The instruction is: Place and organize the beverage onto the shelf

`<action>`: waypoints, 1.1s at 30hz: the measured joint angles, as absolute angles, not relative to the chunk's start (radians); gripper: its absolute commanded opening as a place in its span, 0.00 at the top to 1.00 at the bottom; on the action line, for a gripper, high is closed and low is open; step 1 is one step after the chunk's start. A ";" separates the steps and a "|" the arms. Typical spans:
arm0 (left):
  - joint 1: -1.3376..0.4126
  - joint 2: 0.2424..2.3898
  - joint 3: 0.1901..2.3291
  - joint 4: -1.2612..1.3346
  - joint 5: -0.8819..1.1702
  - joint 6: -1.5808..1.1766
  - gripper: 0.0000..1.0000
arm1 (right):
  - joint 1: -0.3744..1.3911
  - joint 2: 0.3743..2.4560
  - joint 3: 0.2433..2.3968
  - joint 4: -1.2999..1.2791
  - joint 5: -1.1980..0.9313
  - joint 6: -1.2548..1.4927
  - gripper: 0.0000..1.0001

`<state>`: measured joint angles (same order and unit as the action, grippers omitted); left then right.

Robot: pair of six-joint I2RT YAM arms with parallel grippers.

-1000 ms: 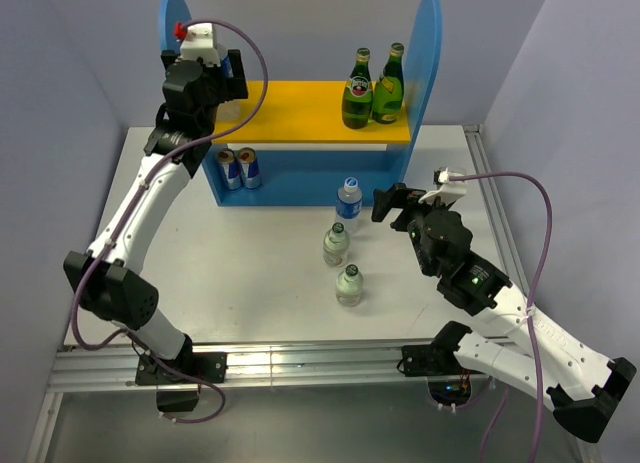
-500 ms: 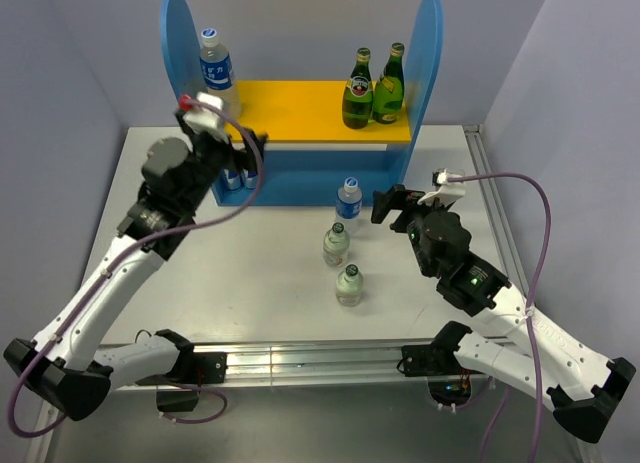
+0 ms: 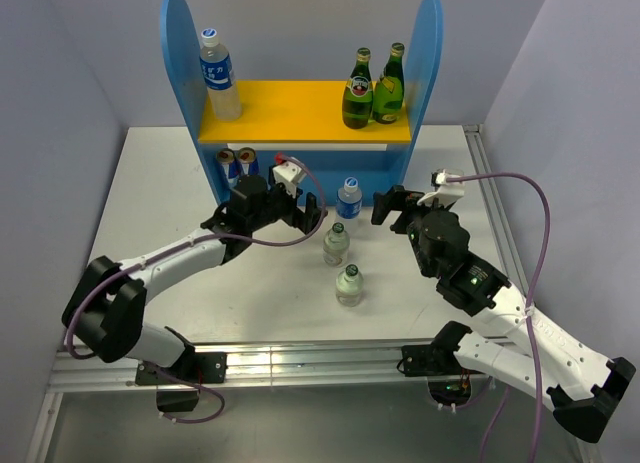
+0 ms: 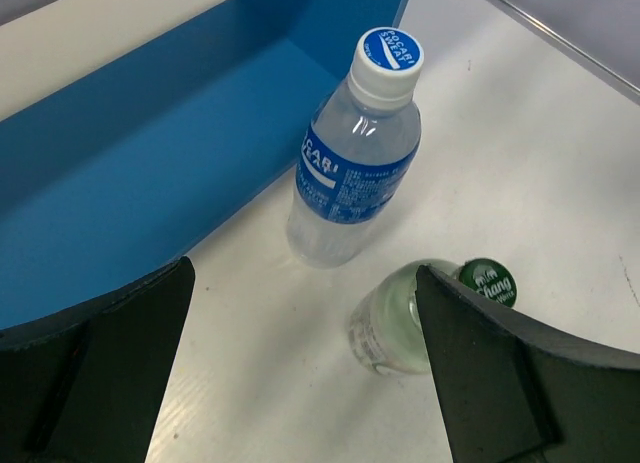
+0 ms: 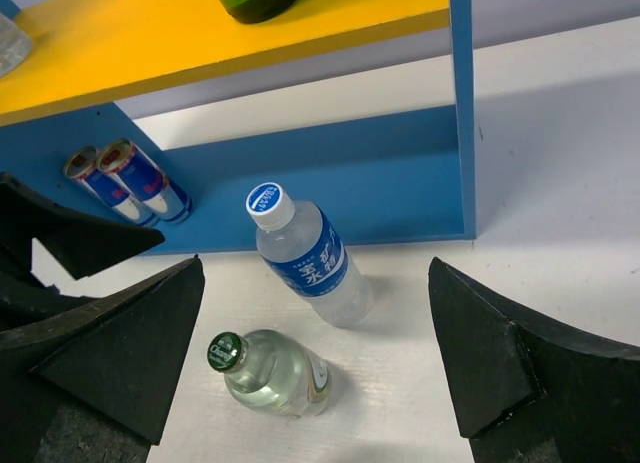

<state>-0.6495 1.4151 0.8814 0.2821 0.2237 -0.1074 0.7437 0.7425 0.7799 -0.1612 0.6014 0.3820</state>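
Note:
The shelf (image 3: 304,111) stands at the back, with blue side panels and a yellow upper board. On the board are a blue-labelled water bottle (image 3: 217,75) at the left and two green bottles (image 3: 372,87) at the right. Two cans (image 3: 240,168) sit on the blue base. On the table a second water bottle (image 3: 348,200) and two clear green-capped bottles (image 3: 336,244) (image 3: 348,285) stand upright. My left gripper (image 3: 300,211) is open and empty, just left of the water bottle (image 4: 350,173). My right gripper (image 3: 395,205) is open and empty, just right of it (image 5: 310,258).
The farther clear bottle shows in the left wrist view (image 4: 400,328) beside the right finger, and in the right wrist view (image 5: 270,373). The cans (image 5: 125,183) lie at the base's left end. Grey walls enclose the table on three sides.
My left arm has left the water bottle on the yellow board's left end, come down and swung right to the table bottles. The right arm has not moved.

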 measured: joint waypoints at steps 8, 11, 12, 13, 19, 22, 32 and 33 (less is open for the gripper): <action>-0.650 1.531 0.950 0.399 0.263 -0.121 0.01 | 0.744 0.749 0.780 -0.174 0.609 0.382 0.00; -0.650 1.569 0.991 0.423 0.273 -0.121 0.01 | 0.744 0.754 0.780 -0.175 0.610 0.382 0.00; -0.651 1.586 1.009 0.426 0.278 -0.121 0.01 | 0.744 0.756 0.780 -0.175 0.610 0.382 0.00; -0.652 1.603 1.026 0.430 0.285 -0.121 0.01 | 0.744 0.756 0.780 -0.175 0.610 0.382 0.00; -0.668 1.663 1.076 0.428 0.313 -0.120 0.01 | 0.744 0.759 0.780 -0.174 0.614 0.381 0.00; -0.690 1.679 1.096 0.422 0.317 -0.117 0.01 | 0.744 0.762 0.780 -0.173 0.614 0.381 0.00; -0.770 1.789 1.192 0.413 0.278 -0.114 0.01 | 0.744 0.772 0.780 -0.173 0.614 0.382 0.00; -0.776 1.800 1.202 0.412 0.261 -0.113 0.01 | 0.744 0.772 0.780 -0.173 0.614 0.382 0.00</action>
<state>-0.7757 1.8000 1.2018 0.4122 0.2607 -0.1135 0.7437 0.7719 0.7799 -0.1726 0.6140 0.3817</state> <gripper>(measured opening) 0.994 0.998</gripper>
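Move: The upright water bottle by the shelf stands about 12 cm right and 6 cm ahead of the open left hand, its middle some 9 cm lower. The nearer green-capped bottle is roughly 9 cm right and 3 cm back, the front clear bottle 12 cm right and 14 cm back, both about 11 cm below. From the right hand, the water bottle lies some 12 cm left, 11 cm ahead and 19 cm below. The left hand sweeps about 11 cm right towards the water bottle, turning some 10 degrees clockwise, fingers wide open. ##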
